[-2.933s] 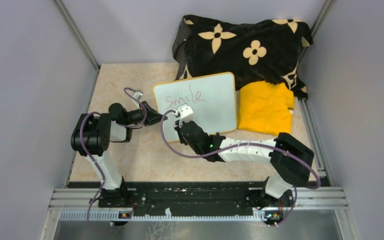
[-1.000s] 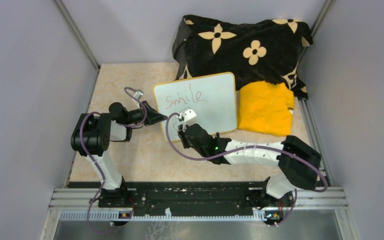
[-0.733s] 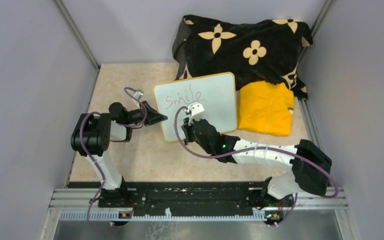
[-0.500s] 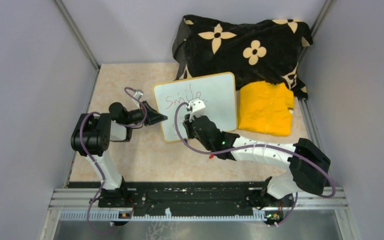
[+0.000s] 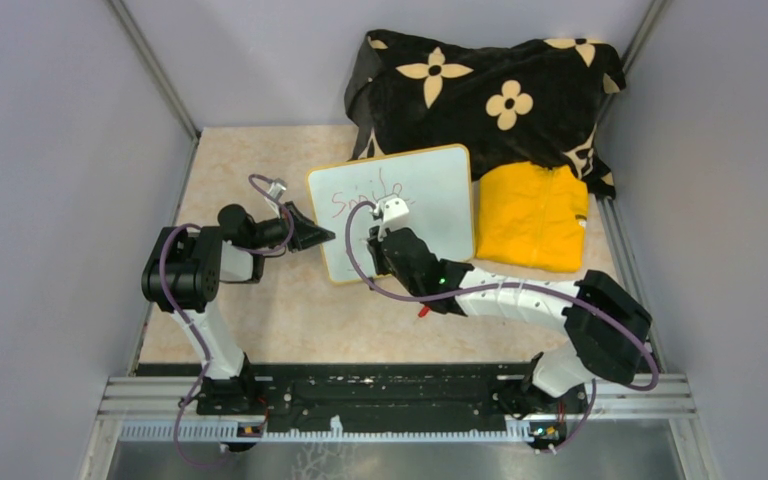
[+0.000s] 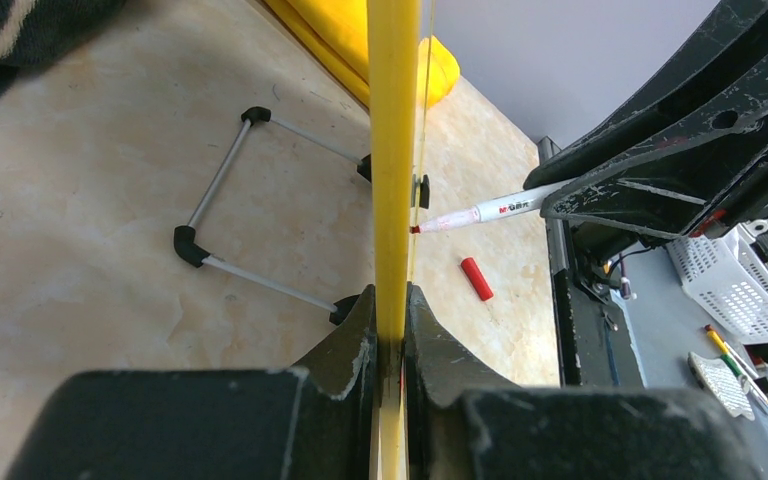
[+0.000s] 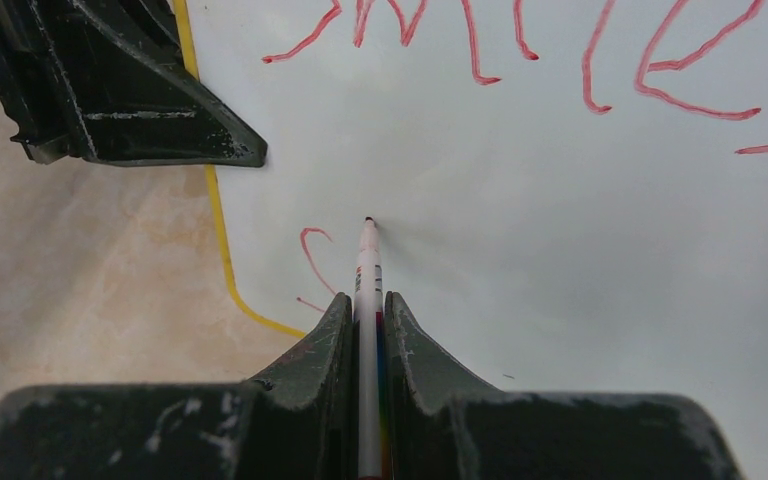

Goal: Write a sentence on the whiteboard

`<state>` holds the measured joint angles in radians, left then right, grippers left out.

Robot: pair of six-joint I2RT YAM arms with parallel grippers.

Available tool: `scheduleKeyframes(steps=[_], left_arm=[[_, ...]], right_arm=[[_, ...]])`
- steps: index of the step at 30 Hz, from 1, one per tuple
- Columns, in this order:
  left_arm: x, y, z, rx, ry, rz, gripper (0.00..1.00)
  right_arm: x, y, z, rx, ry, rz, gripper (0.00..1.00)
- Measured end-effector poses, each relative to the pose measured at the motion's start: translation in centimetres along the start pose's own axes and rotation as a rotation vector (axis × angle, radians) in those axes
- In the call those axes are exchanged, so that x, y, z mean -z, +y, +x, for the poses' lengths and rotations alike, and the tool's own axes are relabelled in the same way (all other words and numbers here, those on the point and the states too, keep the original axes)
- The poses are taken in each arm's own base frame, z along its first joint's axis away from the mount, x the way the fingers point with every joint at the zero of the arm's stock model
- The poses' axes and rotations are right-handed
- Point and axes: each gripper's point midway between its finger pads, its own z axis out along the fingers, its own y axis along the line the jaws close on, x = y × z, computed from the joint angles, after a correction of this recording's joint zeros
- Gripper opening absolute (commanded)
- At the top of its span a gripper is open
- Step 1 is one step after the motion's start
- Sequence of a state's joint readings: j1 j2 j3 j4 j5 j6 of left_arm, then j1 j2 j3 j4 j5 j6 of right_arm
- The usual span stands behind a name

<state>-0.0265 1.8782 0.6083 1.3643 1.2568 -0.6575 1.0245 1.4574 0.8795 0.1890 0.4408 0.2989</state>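
The whiteboard [image 5: 430, 195] stands tilted on the table. My left gripper [image 5: 318, 237] is shut on its yellow frame [image 6: 392, 150] at the left edge, jaws [image 6: 391, 310] pressed on both sides. My right gripper [image 5: 378, 240] is shut on a slim white marker [image 7: 367, 270], whose tip touches the board's lower left. Of the sentence, red "smile" [image 7: 520, 50] runs along the top, and one curved red stroke [image 7: 310, 255] sits left of the tip. In the left wrist view the marker [image 6: 480, 212] meets the board from the right.
A red pen cap [image 5: 423, 311] lies on the table under my right arm. A black flowered blanket [image 5: 480, 80] and a folded yellow cloth [image 5: 532, 215] lie behind and right of the board. The board's wire stand [image 6: 250, 200] rests behind it.
My right gripper has moved up and slightly right over the board with the marker, and its wrist now covers part of "smile". The left gripper and the board have not moved.
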Motion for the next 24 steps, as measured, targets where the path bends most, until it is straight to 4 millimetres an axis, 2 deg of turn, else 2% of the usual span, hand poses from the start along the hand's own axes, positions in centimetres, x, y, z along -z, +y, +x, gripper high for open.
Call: scheduleKeyframes(steps=[9, 17, 24], left_arm=[[0.0, 0.0, 0.0, 0.001, 0.001, 0.000, 0.00], [0.0, 0.1, 0.0, 0.005, 0.002, -0.002, 0.00], [0.0, 0.1, 0.0, 0.004, 0.002, -0.001, 0.00]], right_arm=[[0.0, 0.0, 0.4, -0.017, 0.007, -0.001, 0.00], [0.5, -0.1, 3.8, -0.029, 0.080, -0.028, 0.00], [1.0, -0.5, 5.5, -0.045, 0.118, -0.027, 0.00]])
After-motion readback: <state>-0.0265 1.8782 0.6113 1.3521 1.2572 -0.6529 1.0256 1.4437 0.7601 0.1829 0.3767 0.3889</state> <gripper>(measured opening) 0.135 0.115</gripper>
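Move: Some 6 cm ahead, 4 cm left and 3 cm below the right hand lies the blank spot on the whiteboard where its marker tip stands. The small curved letter is about 4 cm ahead, 6 cm left and 6 cm lower; the word "smile" is roughly 10 cm ahead, 2 cm left and 5 cm higher; the board's lower edge is about 3 cm ahead, 3 cm left and 10 cm lower. From the left hand the blank spot lies some 7 cm right, 2 cm ahead and 1 cm lower. Drawing the marker tip down the sloping board, the right hand, after a brief pause, sinks about 5 cm and comes back some 2.5 cm, drifting slightly right, towards the lower edge and beside the curved letter. Its wrist tips down a few degrees and its fingers keep hold of the marker, while the left hand keeps still, pinching the board's left edge. ##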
